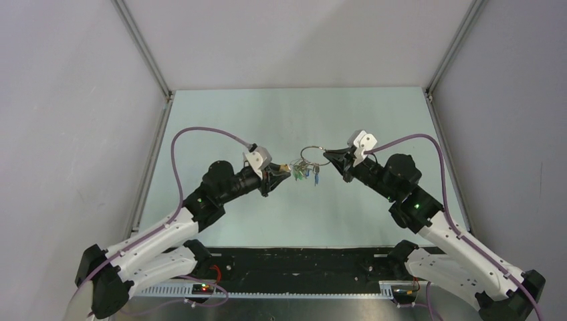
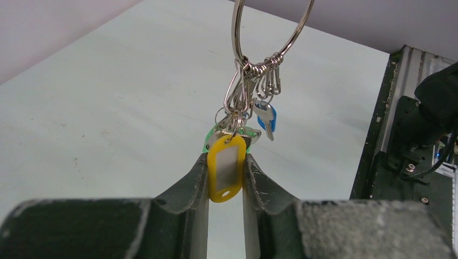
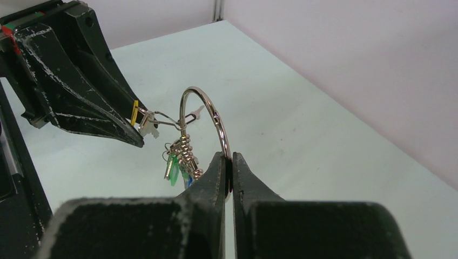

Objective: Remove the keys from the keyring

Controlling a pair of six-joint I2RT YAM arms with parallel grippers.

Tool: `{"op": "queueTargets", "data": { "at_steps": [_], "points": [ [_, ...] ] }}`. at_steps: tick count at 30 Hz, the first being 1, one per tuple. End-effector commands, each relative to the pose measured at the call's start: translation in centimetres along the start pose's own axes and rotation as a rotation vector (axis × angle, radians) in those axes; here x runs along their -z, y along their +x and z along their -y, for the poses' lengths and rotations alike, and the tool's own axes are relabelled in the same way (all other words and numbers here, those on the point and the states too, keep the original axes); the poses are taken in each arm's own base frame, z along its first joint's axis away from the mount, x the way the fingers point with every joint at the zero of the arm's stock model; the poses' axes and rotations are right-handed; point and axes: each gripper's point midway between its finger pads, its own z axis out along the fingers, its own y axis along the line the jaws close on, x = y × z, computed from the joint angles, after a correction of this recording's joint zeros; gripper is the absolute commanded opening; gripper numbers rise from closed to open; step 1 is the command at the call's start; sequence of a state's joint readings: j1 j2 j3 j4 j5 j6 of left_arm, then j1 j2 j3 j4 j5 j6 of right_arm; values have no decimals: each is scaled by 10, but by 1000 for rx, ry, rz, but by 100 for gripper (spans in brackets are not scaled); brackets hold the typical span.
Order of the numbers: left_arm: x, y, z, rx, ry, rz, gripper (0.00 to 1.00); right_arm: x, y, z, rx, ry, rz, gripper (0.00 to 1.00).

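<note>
The keyring (image 1: pixel 314 155) is a thin silver wire ring held above the table between both arms. It also shows in the left wrist view (image 2: pixel 294 38) and the right wrist view (image 3: pixel 208 108). My right gripper (image 3: pixel 229 162) is shut on the ring's wire. The keys (image 1: pixel 306 172) hang from it on small clips: green (image 3: pixel 172 168) and blue (image 2: pixel 267 120) heads show. My left gripper (image 2: pixel 226 167) is shut on a yellow key tag (image 2: pixel 226 168), its clip pulled taut from the ring. The left gripper (image 1: pixel 275 175) and right gripper (image 1: pixel 337 158) face each other.
The pale green table (image 1: pixel 301 114) lies under the bunch. Grey enclosure walls with metal posts (image 1: pixel 144 47) stand at the back and sides. The black base rail (image 1: pixel 301 264) runs along the near edge.
</note>
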State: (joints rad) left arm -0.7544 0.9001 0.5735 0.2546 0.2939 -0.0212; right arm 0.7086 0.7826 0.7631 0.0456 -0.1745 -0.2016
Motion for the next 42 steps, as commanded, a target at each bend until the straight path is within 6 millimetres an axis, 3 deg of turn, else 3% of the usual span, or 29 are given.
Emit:
{"op": "queueTargets", "data": {
  "at_steps": [1, 4, 5, 6, 9, 15, 24, 30, 34, 42],
  "points": [
    [0, -27, -4, 10, -27, 23, 0, -2, -15, 0, -35, -3, 63, 0],
    [-1, -20, -5, 30, -31, -51, 0, -4, -1, -2, -52, -6, 41, 0],
    [-2, -29, -5, 27, -30, -49, 0, -6, 3, -3, -60, -9, 35, 2],
    [-2, -18, -5, 42, -30, -104, 0, -7, 9, -5, -67, -17, 22, 4],
    [-3, -23, -1, 51, -9, -152, 0, -13, 27, -10, -94, -39, -17, 25],
    [5, -25, 8, 31, 44, -214, 0, -17, 46, -16, -96, -68, -46, 39],
    [15, -21, 20, -34, 144, -350, 0, -11, 28, -70, 7, -384, 86, 46],
    [14, -31, 16, -25, 112, -343, 0, -18, 28, -85, 6, -424, 97, 45],
    [9, -35, 8, 21, 51, -349, 0, -21, 32, -89, -4, -417, 82, 44],
    [4, -36, 9, 86, 39, -357, 0, -25, 50, -76, -17, -312, 29, 41]
  ]
}}
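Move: The yellow tag is already pinched in the left fingers, right at their pads; from the right hand, still holding the keyring's edge, the tag lies about 11 cm left, 2 cm back and 8 cm below. The ring's middle is some 4 cm left and 2 cm below the right hand. Among the hanging keys, the green tag is about 8 cm left, 2 cm back and 9 cm below, the blue one 3 cm left, 2 cm back and 9 cm below. The keyring is lowered by the right hand, which sinks about 7 cm while its fingers open and let go, then swings back and left towards the yellow tag, turning some 20 degrees counter-clockwise. The left hand keeps its pinch on the tag, rising about 2 cm, then easing down and back as it rolls its left side up and tips down. ##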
